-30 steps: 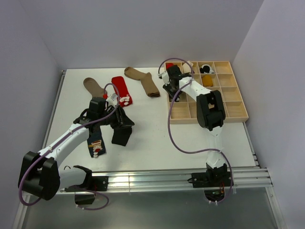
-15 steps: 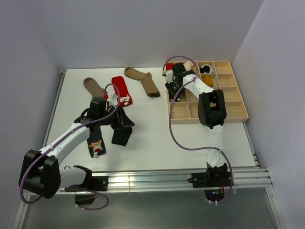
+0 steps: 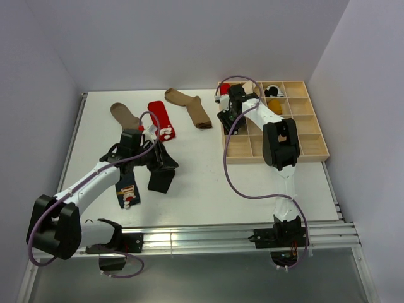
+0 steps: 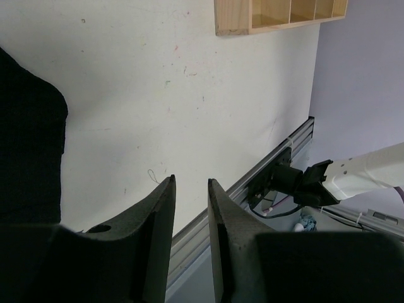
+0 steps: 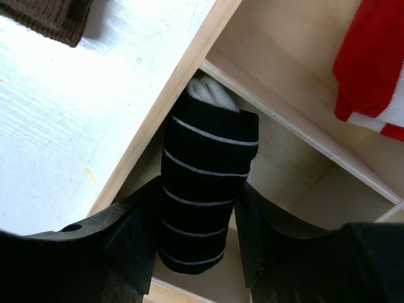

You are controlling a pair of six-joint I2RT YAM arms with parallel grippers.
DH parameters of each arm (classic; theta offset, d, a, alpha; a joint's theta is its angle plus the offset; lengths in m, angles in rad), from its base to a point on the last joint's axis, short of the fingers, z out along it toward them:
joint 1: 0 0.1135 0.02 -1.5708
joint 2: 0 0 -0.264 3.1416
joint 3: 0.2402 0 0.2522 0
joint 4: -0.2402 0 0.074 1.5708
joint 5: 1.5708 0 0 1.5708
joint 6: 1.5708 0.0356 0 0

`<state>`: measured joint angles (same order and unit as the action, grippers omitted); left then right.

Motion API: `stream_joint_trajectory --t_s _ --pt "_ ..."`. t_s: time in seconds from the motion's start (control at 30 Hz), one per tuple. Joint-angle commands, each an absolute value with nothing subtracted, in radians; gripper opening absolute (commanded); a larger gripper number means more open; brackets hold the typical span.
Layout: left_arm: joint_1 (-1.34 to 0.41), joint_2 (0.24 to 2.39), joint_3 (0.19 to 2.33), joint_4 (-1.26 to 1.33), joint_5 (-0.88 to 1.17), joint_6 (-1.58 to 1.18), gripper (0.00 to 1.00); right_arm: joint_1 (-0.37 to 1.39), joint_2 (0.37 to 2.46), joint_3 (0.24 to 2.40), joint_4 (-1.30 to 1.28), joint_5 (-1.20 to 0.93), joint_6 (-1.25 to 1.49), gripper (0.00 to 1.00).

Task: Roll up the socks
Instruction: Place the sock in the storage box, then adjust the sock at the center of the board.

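My right gripper [image 3: 232, 115] [image 5: 199, 189] is opening around a rolled black sock with thin white stripes [image 5: 205, 189], which lies in a near-left compartment of the wooden tray [image 3: 278, 158] [image 5: 170, 95]. The roll's white end points up toward the tray wall. My left gripper [image 3: 159, 163] [image 4: 190, 180] has its jaws a narrow gap apart with nothing between them, well above the table. A plain black sock [image 3: 161, 180] [image 4: 25, 126] lies flat just beside it. A navy sock [image 3: 127, 189] lies left of the black one.
Two tan socks [image 3: 123, 113] [image 3: 189, 106] and a red sock [image 3: 161, 120] lie at the back of the table. The tray holds a red-and-white roll [image 5: 372, 63], a yellow roll [image 3: 274, 106] and a black-and-white roll [image 3: 273, 90]. The tray corner shows in the left wrist view [image 4: 278, 16].
My right gripper has shifted slightly right and toward the tray's near-left compartments with the striped roll. The left arm has barely moved.
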<state>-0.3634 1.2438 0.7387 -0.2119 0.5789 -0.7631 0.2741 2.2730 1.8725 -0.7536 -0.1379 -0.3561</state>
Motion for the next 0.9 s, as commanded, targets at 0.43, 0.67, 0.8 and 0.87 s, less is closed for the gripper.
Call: stream_joint_trajectory --t_s 0.43,0.67,0.8,0.87 --pt "-0.360 1.301 0.736 -0.183 0.564 -0.735 0.34 0.270 2.128 1.898 -0.830 -0.132 -0.351 0.56" --pt "-0.359 1.312 0.771 -0.216 0.470 -0.719 0.34 0.270 2.091 1.890 -0.848 -0.123 -0.357 0.56" --pt "-0.357 1.325 0.792 -0.258 0.352 -0.713 0.34 0.270 2.048 1.865 -0.842 -0.136 -0.360 0.56" --pt "-0.356 1.333 0.799 -0.275 0.263 -0.713 0.33 0.270 2.023 1.856 -0.844 -0.141 -0.362 0.56"
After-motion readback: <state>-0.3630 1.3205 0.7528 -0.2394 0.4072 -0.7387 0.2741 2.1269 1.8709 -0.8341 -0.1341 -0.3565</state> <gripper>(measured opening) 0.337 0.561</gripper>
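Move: Between the right hand's already opened fingers, about 1 cm ahead and 1 cm below, lies the rolled black striped sock in its box compartment; the red-white sock is some 9 cm ahead of the hand, the dark brown one 8 cm ahead and 7 cm right. From the left hand, the flat black sock lies roughly 6 cm left, 4 cm ahead, 13 cm down; the navy sock is 18 cm left, 1 cm back. Rising out of the compartment, the right hand climbs about 6 cm with a slight drift back, its open fingers coming clear on either side of the striped sock. Meanwhile the empty left hand sinks some 3.5 cm, and late on swings forward and left by about 2 cm each towards the flat black sock, its partly open fingers dipping about 10 degrees. ##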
